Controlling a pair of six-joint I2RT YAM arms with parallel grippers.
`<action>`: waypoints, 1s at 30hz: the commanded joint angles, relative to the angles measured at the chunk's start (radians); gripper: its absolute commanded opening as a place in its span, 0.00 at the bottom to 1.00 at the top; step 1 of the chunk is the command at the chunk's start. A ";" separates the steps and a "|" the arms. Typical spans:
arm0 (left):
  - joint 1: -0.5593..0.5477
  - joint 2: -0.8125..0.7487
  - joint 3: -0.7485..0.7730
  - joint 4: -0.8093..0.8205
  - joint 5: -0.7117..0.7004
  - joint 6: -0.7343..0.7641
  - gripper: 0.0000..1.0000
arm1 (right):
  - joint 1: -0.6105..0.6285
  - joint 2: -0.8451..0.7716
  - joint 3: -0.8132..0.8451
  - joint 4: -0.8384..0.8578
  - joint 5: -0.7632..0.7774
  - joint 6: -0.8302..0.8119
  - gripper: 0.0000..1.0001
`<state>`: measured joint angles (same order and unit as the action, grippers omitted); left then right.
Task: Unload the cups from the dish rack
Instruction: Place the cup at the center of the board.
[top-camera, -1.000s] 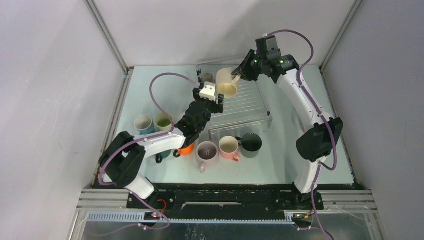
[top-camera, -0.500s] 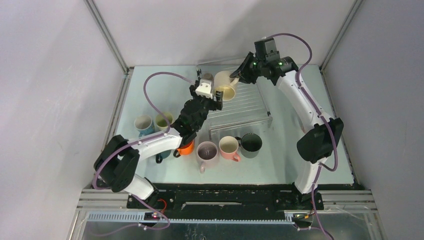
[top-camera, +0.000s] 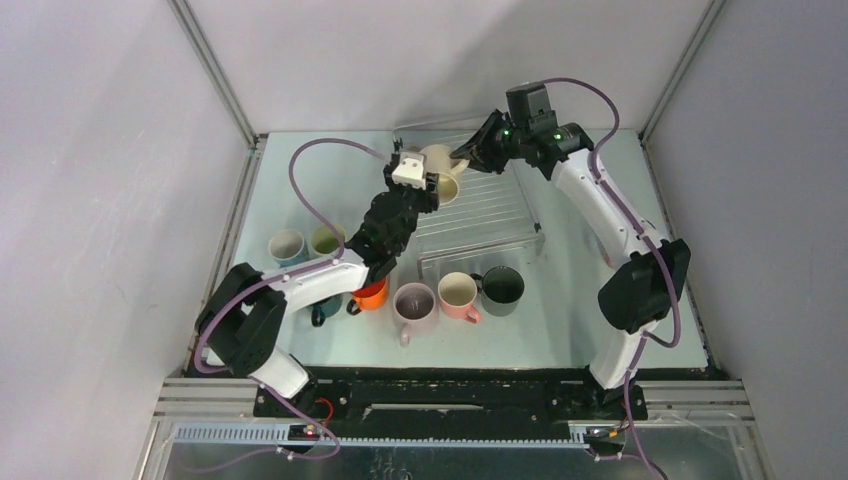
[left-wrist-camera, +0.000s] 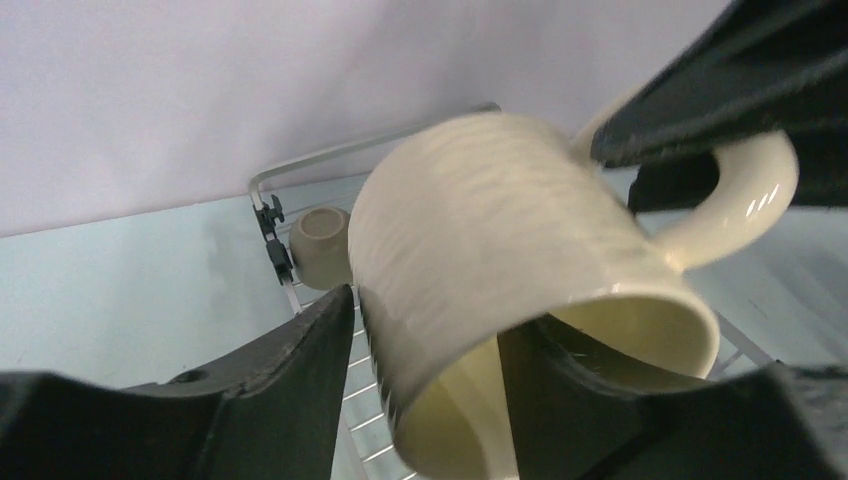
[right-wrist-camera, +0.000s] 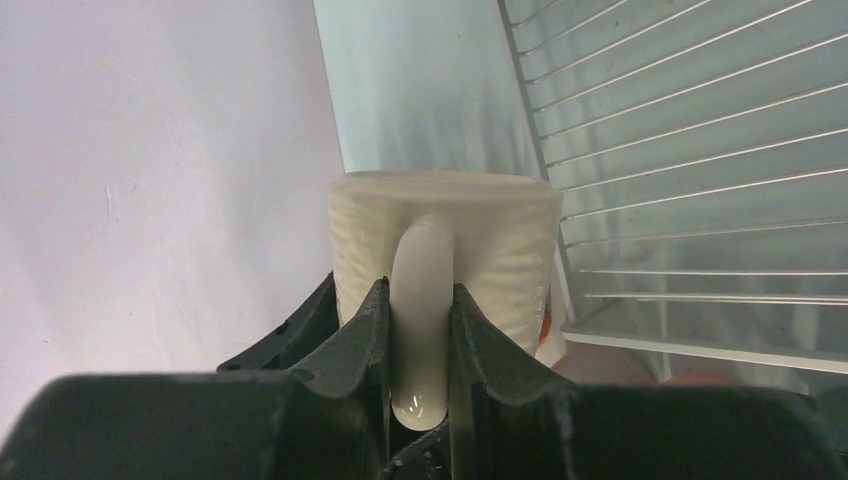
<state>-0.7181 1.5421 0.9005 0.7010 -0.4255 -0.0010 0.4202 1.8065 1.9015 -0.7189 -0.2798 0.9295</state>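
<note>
A ribbed cream cup (top-camera: 441, 163) hangs tilted above the far left end of the dish rack (top-camera: 492, 215). My right gripper (top-camera: 466, 151) is shut on its handle (right-wrist-camera: 420, 300). The cup's mouth faces my left gripper (top-camera: 432, 184), which is open. One left finger (left-wrist-camera: 300, 370) stands just outside the cup's wall (left-wrist-camera: 480, 240) and the other (left-wrist-camera: 570, 400) is inside the mouth. A small beige cup (left-wrist-camera: 322, 245) stands at the rack's far corner. Several more cups stand on the table in front of the rack, among them orange (top-camera: 372, 296), mauve (top-camera: 414, 300), pink (top-camera: 458, 291) and dark (top-camera: 502, 285).
A blue-and-white cup (top-camera: 287, 246) and a pale green one (top-camera: 326, 241) stand left of my left arm, with a dark teal one (top-camera: 325, 313) half hidden under it. Grey walls close in the table at the back and on both sides.
My left gripper has reached further up to the cream cup, put its fingers around the rim and narrowed its jaws. My right gripper has shifted the cup slightly left.
</note>
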 joint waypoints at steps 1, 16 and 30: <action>0.008 0.007 0.080 0.061 -0.051 0.043 0.56 | 0.009 -0.095 -0.023 0.153 -0.060 0.085 0.00; 0.013 -0.016 0.136 -0.070 -0.081 0.012 0.00 | 0.019 -0.111 -0.070 0.214 -0.060 0.077 0.21; 0.062 -0.124 0.188 -0.354 -0.054 -0.164 0.00 | 0.025 -0.188 -0.098 0.216 0.029 -0.080 0.91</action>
<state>-0.6754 1.5208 0.9733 0.3557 -0.4831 -0.0723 0.4412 1.6985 1.8118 -0.5529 -0.2882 0.9268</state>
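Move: The cream cup hangs from my right fingers by its handle. Its middle is about 2 cm ahead of my right hand, 4 cm to its left and 3 cm below. From my left hand the cup's middle is some 4 cm ahead, 3 cm right and 1 cm up, with the near-left rim between my open fingers. Also from the left hand, the small grey cup sits about 15 cm ahead, 2 cm left and 13 cm lower; the dish rack's middle is roughly 8 cm ahead, 8 cm right and 18 cm below. I close my left fingers on the cream cup's wall at the rim, one inside the mouth, one outside, while easing about 1 cm forward and left. Only after that do I open my right fingers off the handle and lift that hand some 5 cm clear. Then my left hand carries the cup left and down, fingertips tipping down a little over 10 degrees. ##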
